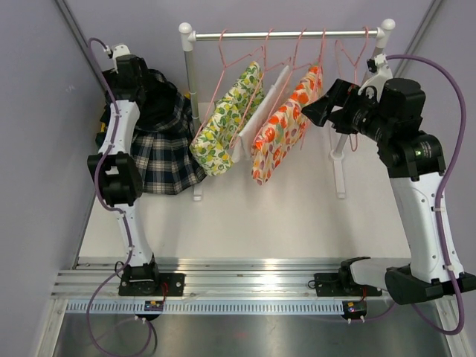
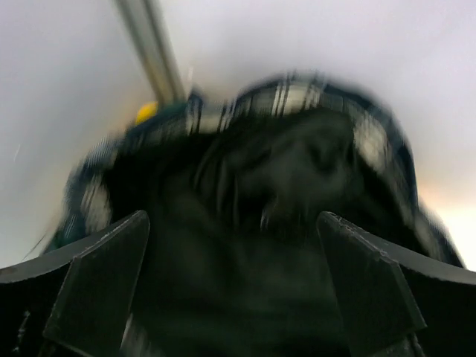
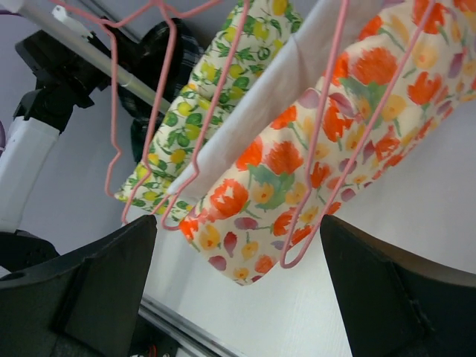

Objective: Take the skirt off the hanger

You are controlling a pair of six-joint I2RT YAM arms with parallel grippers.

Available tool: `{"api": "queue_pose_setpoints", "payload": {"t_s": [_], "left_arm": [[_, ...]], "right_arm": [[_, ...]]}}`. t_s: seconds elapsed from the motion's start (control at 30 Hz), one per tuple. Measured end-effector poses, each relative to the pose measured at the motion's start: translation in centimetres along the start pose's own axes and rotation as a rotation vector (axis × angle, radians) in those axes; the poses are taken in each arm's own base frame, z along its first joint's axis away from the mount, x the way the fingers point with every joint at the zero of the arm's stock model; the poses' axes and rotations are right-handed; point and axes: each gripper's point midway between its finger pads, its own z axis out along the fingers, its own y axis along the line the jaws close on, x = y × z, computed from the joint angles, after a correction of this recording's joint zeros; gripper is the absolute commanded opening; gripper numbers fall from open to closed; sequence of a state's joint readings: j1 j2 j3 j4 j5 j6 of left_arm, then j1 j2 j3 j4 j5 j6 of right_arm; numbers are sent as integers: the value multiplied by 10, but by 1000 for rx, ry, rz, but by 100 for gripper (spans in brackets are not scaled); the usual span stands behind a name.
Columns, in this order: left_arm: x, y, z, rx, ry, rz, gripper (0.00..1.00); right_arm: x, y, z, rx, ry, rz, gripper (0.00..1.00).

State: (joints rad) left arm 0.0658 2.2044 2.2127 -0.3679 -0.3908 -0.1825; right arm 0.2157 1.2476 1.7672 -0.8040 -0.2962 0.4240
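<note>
A dark plaid skirt [image 1: 167,160] lies heaped on the table at the left, off the rail. My left gripper [image 1: 156,93] hovers right over its upper end. In the left wrist view the picture is blurred, the skirt [image 2: 297,149] fills the middle, and the left gripper [image 2: 232,219] stands open, its fingers wide on either side of the cloth. Pink wire hangers [image 1: 223,59] hang from the rail [image 1: 286,33]. My right gripper [image 1: 314,113] is open beside the orange floral garment [image 1: 279,130], with nothing in the right gripper [image 3: 238,223].
A lemon-print garment [image 1: 223,123] and a white one [image 1: 253,119] hang between the floral piece and the plaid heap. An empty pink hanger [image 1: 349,59] hangs near the rack's right post [image 1: 340,167]. Something yellow [image 1: 99,130] sits behind the left arm.
</note>
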Motion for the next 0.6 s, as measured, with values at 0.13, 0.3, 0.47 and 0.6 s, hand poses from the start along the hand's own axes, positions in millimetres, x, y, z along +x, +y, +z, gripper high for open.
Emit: {"api": "queue_pose_setpoints", "payload": {"t_s": [0.13, 0.3, 0.47, 0.6], "left_arm": [[-3, 17, -75, 44, 59, -53, 99], [-43, 43, -203, 141, -60, -131, 99], [-47, 57, -299, 266, -181, -161, 99], [-7, 64, -323, 312, -135, -140, 99]], "right_arm": [[-10, 24, -5, -105, -19, 27, 99], [-29, 52, 0, -211, -19, 60, 99], [-64, 80, -4, -279, -73, 49, 99], [-72, 94, -9, -320, -99, 47, 99]]}}
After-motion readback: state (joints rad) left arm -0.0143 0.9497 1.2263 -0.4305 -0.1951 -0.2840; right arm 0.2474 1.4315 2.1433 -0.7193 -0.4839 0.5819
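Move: The orange floral skirt hangs about 12 cm ahead of the open right hand, 8 cm to its left and some 7 cm lower; the white skirt is about 9 cm left of it and the lemon skirt 18 cm left. From the left hand, the orange skirt is roughly 48 cm right, 19 cm back and 8 cm higher. The heaped plaid skirt lies about 12 cm below that hand, 6 cm back and 8 cm right. Left hand, open, retreats 30 cm back, rising off the plaid skirt; right rises 11 cm, drifting left, still open. ##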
